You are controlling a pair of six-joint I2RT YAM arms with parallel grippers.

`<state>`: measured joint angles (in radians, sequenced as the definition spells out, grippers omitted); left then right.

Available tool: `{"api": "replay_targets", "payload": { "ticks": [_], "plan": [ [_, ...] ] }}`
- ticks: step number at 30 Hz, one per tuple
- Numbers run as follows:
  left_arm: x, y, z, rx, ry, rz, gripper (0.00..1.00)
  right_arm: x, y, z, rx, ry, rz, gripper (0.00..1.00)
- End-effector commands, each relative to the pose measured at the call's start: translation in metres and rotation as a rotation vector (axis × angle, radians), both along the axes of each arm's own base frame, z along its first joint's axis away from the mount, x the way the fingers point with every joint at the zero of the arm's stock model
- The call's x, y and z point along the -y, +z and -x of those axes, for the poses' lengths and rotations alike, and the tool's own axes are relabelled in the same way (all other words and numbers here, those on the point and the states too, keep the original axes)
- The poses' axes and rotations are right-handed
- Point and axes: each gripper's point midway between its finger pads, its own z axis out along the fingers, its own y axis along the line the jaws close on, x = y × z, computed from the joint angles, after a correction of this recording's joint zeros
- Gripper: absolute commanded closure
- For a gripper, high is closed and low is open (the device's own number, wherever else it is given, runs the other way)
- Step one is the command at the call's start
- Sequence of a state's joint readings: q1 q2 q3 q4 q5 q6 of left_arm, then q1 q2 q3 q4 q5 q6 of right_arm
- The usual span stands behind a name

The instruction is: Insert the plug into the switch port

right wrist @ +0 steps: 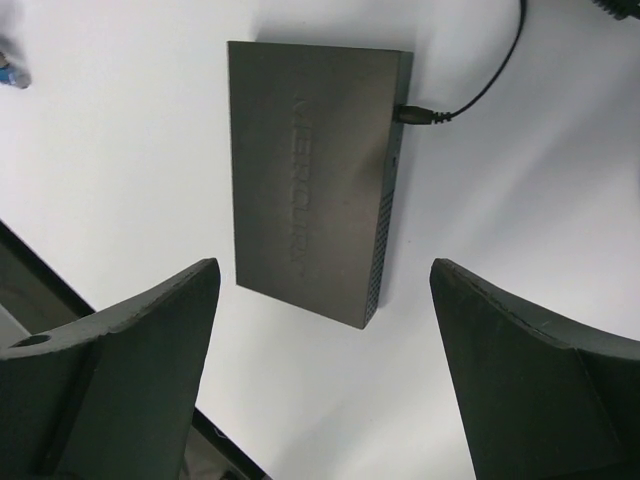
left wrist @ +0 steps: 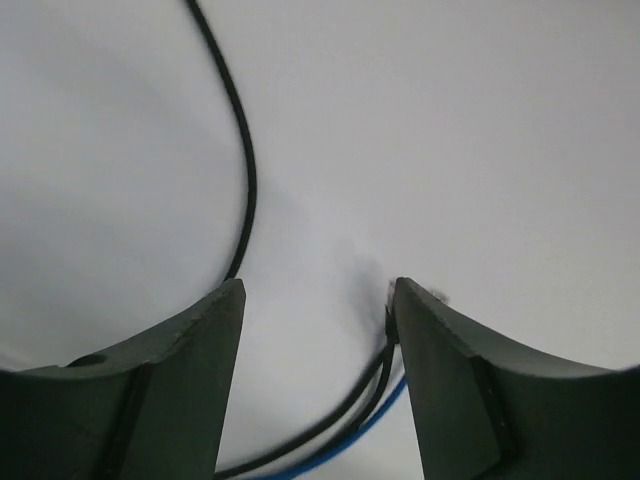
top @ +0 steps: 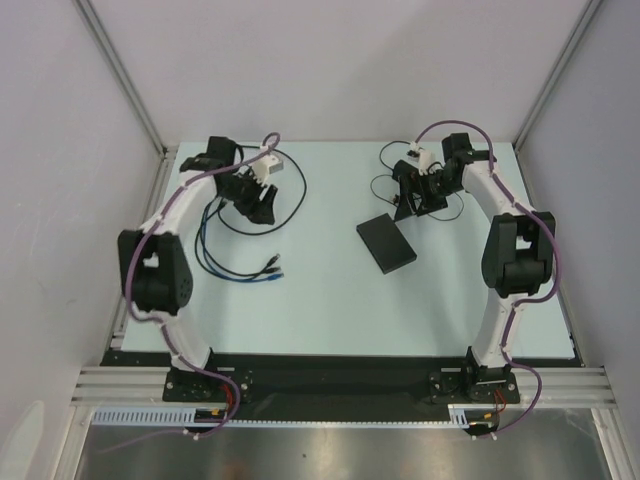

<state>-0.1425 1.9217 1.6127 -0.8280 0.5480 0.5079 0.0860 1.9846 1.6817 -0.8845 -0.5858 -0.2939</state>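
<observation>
The switch [top: 385,243] is a flat matte-black box lying right of the table's middle. In the right wrist view the switch [right wrist: 310,170] lies just beyond my open right gripper [right wrist: 325,290], with a thin black lead [right wrist: 470,95] plugged into its side. My right gripper [top: 412,197] hovers behind the switch. A blue and a black cable end in plugs [top: 273,268] on the table, left of the middle. My left gripper [top: 257,203] is at the back left, away from those plugs. In its wrist view the left gripper [left wrist: 318,300] is open; black cables [left wrist: 340,415] and a blue cable [left wrist: 360,432] lie on the table beyond its fingers.
The blue and black cables [top: 205,245] loop across the left half of the table. A thin black wire [top: 383,183] curls at the back right behind the switch. Grey walls and metal posts [top: 120,70] close in the back and sides.
</observation>
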Motion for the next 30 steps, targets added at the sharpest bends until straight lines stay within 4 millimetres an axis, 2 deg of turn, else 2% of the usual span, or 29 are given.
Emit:
{"api": "replay_targets", "payload": {
  "ticks": [1, 2, 5, 6, 11, 20, 25, 30],
  "plan": [
    [0.0, 0.031, 0.063, 0.108, -0.32, 0.01, 0.35, -0.009, 0.034, 0.009, 0.067, 0.054, -0.071, 0.08],
    [-0.008, 0.016, 0.082, 0.058, -0.332, -0.02, 0.36, -0.009, 0.034, 0.009, 0.065, 0.053, -0.072, 0.09],
    [-0.019, -0.002, 0.111, 0.027, -0.397, -0.061, 0.41, -0.012, 0.035, 0.011, 0.063, 0.062, -0.079, 0.1],
    [-0.024, -0.012, 0.13, 0.011, -0.419, -0.076, 0.42, -0.012, 0.036, 0.011, 0.066, 0.062, -0.077, 0.1],
    [-0.036, -0.046, 0.162, 0.041, -0.561, -0.131, 0.5, -0.014, 0.034, 0.013, 0.063, 0.069, -0.067, 0.11],
    [-0.016, -0.062, 0.137, 0.205, -0.614, -0.147, 0.52, -0.023, 0.029, 0.018, 0.065, 0.092, -0.036, 0.11],
    [-0.015, -0.076, 0.137, 0.201, -0.657, -0.167, 0.53, -0.019, 0.028, 0.021, 0.065, 0.081, -0.021, 0.11],
    [-0.017, -0.088, 0.128, 0.195, -0.645, -0.196, 0.53, -0.014, 0.027, 0.022, 0.061, 0.069, -0.019, 0.1]
  ]
}}
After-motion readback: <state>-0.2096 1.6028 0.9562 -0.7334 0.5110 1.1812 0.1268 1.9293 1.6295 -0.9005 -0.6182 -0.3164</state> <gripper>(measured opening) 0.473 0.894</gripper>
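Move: The blue plug lies about 12 cm back and 3 cm to the right of the left hand, some 11 cm below it. Two black plugs lie beside it, 2 to 3 cm farther out. The black cable's loop centres roughly 6 cm ahead of the left hand and 2 cm to its left. From the right hand, the blue plug is about 12 cm back and 27 cm left; the switch is only 6 cm back and 4 cm left. Back towards the base sweeps the left hand, about 18 cm and slightly left, first lifting a little, then sinking. It next eases some 4 cm forward and a little right, towards the blue plug, ending about 8 cm lower, turned some 35 degrees clockwise and with fingers partly narrowed but open. The right hand drifts 2 to 3 cm back and left, still wide open above the table near the switch. ##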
